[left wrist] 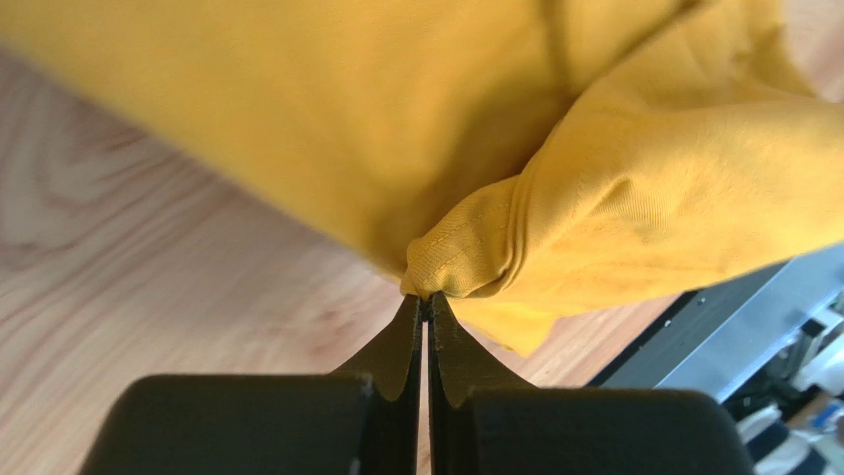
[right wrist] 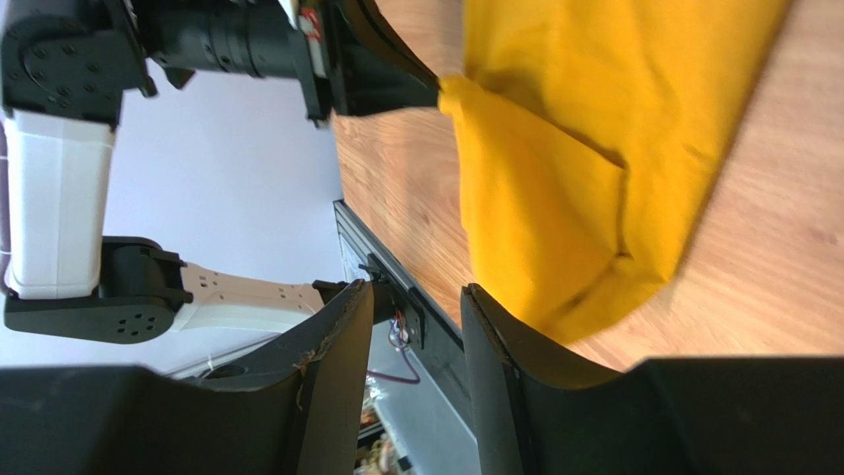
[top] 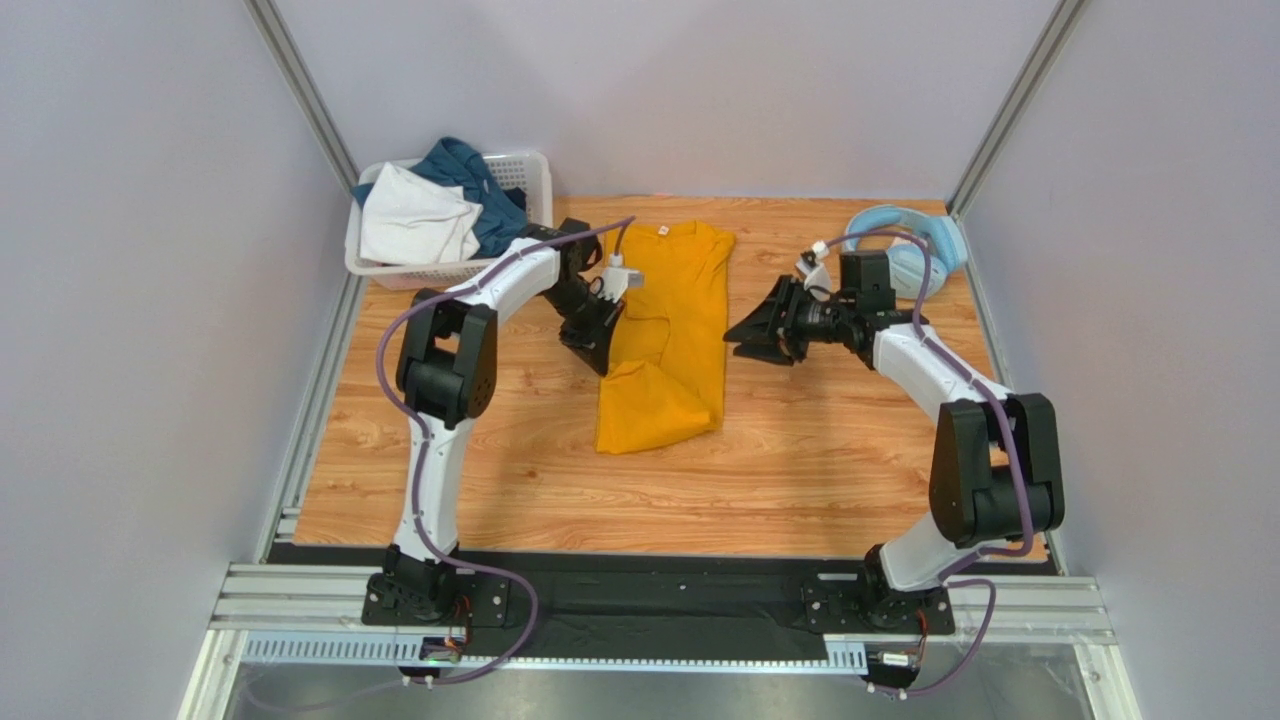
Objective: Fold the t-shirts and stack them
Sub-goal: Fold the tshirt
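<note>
A mustard-yellow t-shirt [top: 663, 338] lies partly folded lengthwise on the wooden table [top: 842, 480]. My left gripper [top: 604, 339] is at the shirt's left edge, shut on a bunched seam of the yellow cloth [left wrist: 466, 259], with its tips [left wrist: 426, 297] pressed together. My right gripper [top: 748, 339] hangs just off the shirt's right edge, open, with nothing between its fingers [right wrist: 342, 327]. In the right wrist view the yellow shirt [right wrist: 565, 148] lies beyond the jaws, and the left gripper [right wrist: 391, 84] holds its far edge. A white garment [top: 413, 218] and a dark teal one [top: 469, 177] lie in the basket.
A white lattice basket [top: 534, 177] stands at the table's back left corner. Light-blue headphones [top: 906, 240] lie at the back right, just behind the right wrist. Grey walls and metal rails close in the table's sides.
</note>
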`<state>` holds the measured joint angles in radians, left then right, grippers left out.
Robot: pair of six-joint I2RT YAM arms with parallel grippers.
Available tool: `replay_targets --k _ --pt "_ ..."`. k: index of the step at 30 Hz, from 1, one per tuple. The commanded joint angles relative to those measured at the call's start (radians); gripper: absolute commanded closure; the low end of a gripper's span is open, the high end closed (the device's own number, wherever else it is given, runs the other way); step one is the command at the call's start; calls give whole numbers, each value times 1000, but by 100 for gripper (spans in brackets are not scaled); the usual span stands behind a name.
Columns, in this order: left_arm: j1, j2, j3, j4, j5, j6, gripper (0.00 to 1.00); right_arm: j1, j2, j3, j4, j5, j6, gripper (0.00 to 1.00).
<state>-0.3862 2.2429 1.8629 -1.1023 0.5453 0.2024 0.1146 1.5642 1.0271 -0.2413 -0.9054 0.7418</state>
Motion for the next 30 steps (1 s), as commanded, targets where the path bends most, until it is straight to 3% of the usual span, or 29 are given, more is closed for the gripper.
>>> replay_targets --k 1,7,8,10,11,13,16,19,22,30 --pt "52 -44 44 30 -28 -41 100 0 19 -28 4 5 -21 56" --pt "49 -66 93 18 -7 -63 100 3 62 -33 34 -3 -5 56" --pt "47 -65 81 15 -1 -60 85 3 66 -41 37 -3 -5 56" --pt "34 -69 30 18 -2 -48 67 10 83 -44 46 -3 -1 55" --pt "29 -75 12 19 -5 -44 40 13 92 -42 50 -1 -1 55" --pt "21 -109 -33 33 -7 -34 1 34 131 -27 43 8 -12 55" --pt "21 -178 -42 22 -7 -26 0 71 219 19 4 36 -30 55" --pt "14 -290 -77 -8 88 -14 0 108 279 39 16 54 -30 55" --pt "-48 -384 -174 -13 105 12 0 145 350 57 49 57 -3 55" --pt "-207 -320 -399 68 84 17 0 201 422 64 206 23 114 56"
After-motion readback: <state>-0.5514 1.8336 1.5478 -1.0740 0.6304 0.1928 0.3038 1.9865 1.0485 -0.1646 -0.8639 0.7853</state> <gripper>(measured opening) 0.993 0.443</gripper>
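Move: The left hand pinches the flap's left corner; the shirt's left edge, where it is taken, lies some 3 cm ahead, 1 cm right and 3 cm below. The flap's loose right corner is about 7 cm back and 17 cm right of that hand, the collar 20 cm ahead and 9 cm right. From the open right hand, the loose right corner lies roughly 7 cm back, 3 cm left and 15 cm below. Left draws the hem 3 cm forward, opens, backs off and up; right sinks 14 cm towards the flap. ##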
